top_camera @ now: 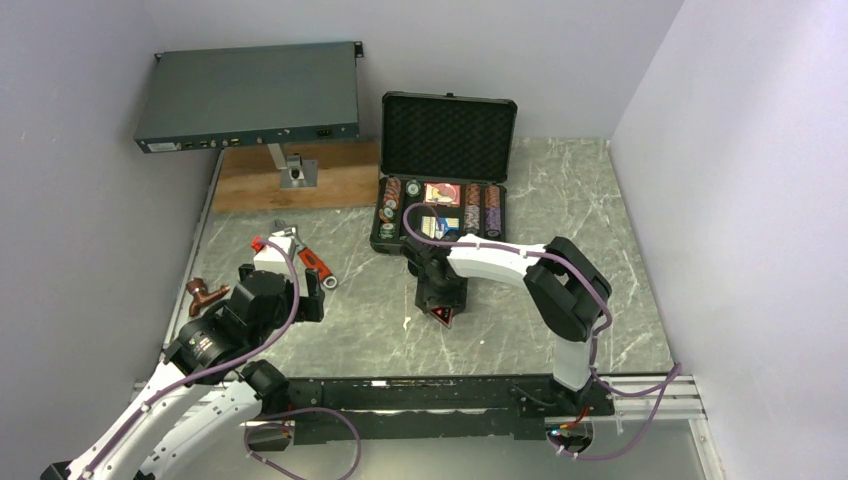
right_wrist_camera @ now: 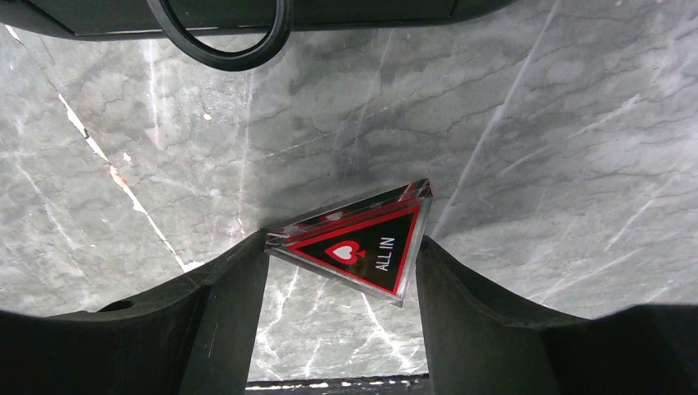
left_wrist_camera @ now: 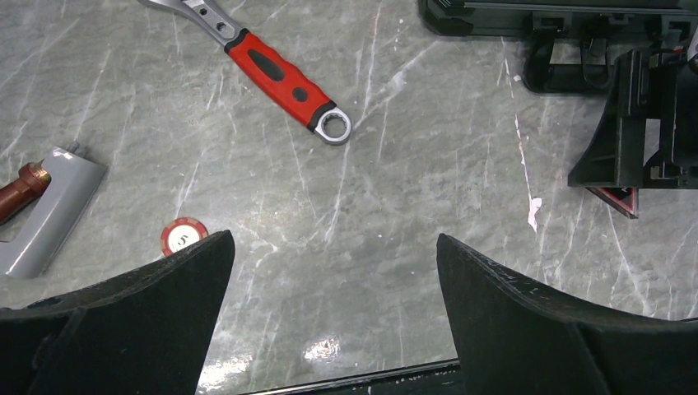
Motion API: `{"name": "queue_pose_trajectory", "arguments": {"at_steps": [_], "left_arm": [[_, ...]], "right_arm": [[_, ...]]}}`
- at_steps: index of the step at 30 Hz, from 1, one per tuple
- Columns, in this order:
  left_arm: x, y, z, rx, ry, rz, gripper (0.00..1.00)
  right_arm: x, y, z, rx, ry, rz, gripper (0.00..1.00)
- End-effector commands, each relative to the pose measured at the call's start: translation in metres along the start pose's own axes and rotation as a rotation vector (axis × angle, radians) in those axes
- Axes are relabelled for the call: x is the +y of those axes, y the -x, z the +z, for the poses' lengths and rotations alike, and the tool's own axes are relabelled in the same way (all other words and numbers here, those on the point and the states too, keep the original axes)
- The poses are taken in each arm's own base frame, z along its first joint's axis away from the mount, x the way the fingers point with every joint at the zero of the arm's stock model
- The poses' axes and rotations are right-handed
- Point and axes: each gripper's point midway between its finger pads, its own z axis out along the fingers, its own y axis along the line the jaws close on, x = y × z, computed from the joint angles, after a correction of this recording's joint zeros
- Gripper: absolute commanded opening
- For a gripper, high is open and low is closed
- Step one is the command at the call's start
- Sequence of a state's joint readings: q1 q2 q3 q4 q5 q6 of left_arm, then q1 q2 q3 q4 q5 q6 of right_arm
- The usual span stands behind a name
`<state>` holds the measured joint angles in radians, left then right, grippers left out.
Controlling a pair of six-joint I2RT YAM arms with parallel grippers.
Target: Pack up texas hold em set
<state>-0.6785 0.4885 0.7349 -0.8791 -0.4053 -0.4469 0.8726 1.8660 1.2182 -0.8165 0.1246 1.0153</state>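
Note:
The black hard case (top_camera: 447,135) stands open at the back of the table, with striped poker chips (top_camera: 389,203) and the blue-yellow card box (top_camera: 441,224) in its tray. Its handle (right_wrist_camera: 218,39) shows at the top of the right wrist view. My right gripper (top_camera: 441,306) (right_wrist_camera: 342,245) is shut on the red triangular "ALL IN" token (right_wrist_camera: 362,251), tilted, low over the table in front of the case. My left gripper (top_camera: 308,292) (left_wrist_camera: 333,239) is open and empty above the marble. A red poker chip (left_wrist_camera: 183,236) lies on the table just left of its left finger.
A red-handled wrench (top_camera: 312,263) (left_wrist_camera: 280,81) lies left of the case. A grey block with a copper piece (left_wrist_camera: 49,210) lies at the left edge. A large flat grey electronics box (top_camera: 250,95) stands on a mount over a wooden board (top_camera: 330,188) at back left. Walls close in both sides.

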Motion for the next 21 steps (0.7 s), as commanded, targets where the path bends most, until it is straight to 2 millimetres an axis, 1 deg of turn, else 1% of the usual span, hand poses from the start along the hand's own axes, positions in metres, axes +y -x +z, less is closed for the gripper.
{"name": "queue_pose_trajectory", "arguments": {"at_steps": [1, 6, 11, 15, 18, 21], "left_arm": [[-0.005, 0.01, -0.001, -0.038, -0.02, -0.008, 1.0], [-0.005, 0.011, -0.001, -0.044, -0.027, -0.002, 1.0], [-0.003, 0.011, -0.001, -0.037, -0.01, -0.011, 1.0], [-0.002, 0.01, -0.001, -0.03, -0.002, -0.018, 1.0], [-0.004, 0.01, -0.001, -0.028, -0.009, -0.015, 1.0], [-0.004, 0.01, -0.001, -0.032, -0.012, -0.016, 1.0]], "right_arm": [[-0.005, 0.014, -0.022, -0.055, -0.021, -0.019, 0.41], [0.0, 0.023, -0.046, -0.094, 0.011, -0.029, 0.4], [0.002, 0.041, -0.076, -0.16, 0.016, -0.047, 0.4], [0.004, 0.061, -0.101, -0.226, 0.014, -0.062, 0.4], [0.006, 0.074, -0.111, -0.249, 0.024, -0.07, 0.4], [0.005, 0.092, -0.117, -0.268, 0.022, -0.073, 0.4]]}}
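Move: The red-and-black all-in triangle is already pinched between the right fingers at table level. The open chip case it is going to has its middle about 20 cm straight ahead and some 3 cm higher. The case's handle is nearer, roughly 9 cm ahead and level sideways. The blue-and-yellow card box lies in the case about 17 cm ahead and 1 cm to the right. From the idle left hand, the triangle is about 31 cm to the right, 3 cm ahead and 17 cm below. Still pinching the all-in triangle from its left and right sides, the right hand lifts it off the table, starting slowly and almost straight up. It then gathers speed and curves forward towards the case, rising about 10 cm and going forward some 5 cm. The wrist tilts about 10 degrees so that the fingertips swing forward; the grip doesn't change. ##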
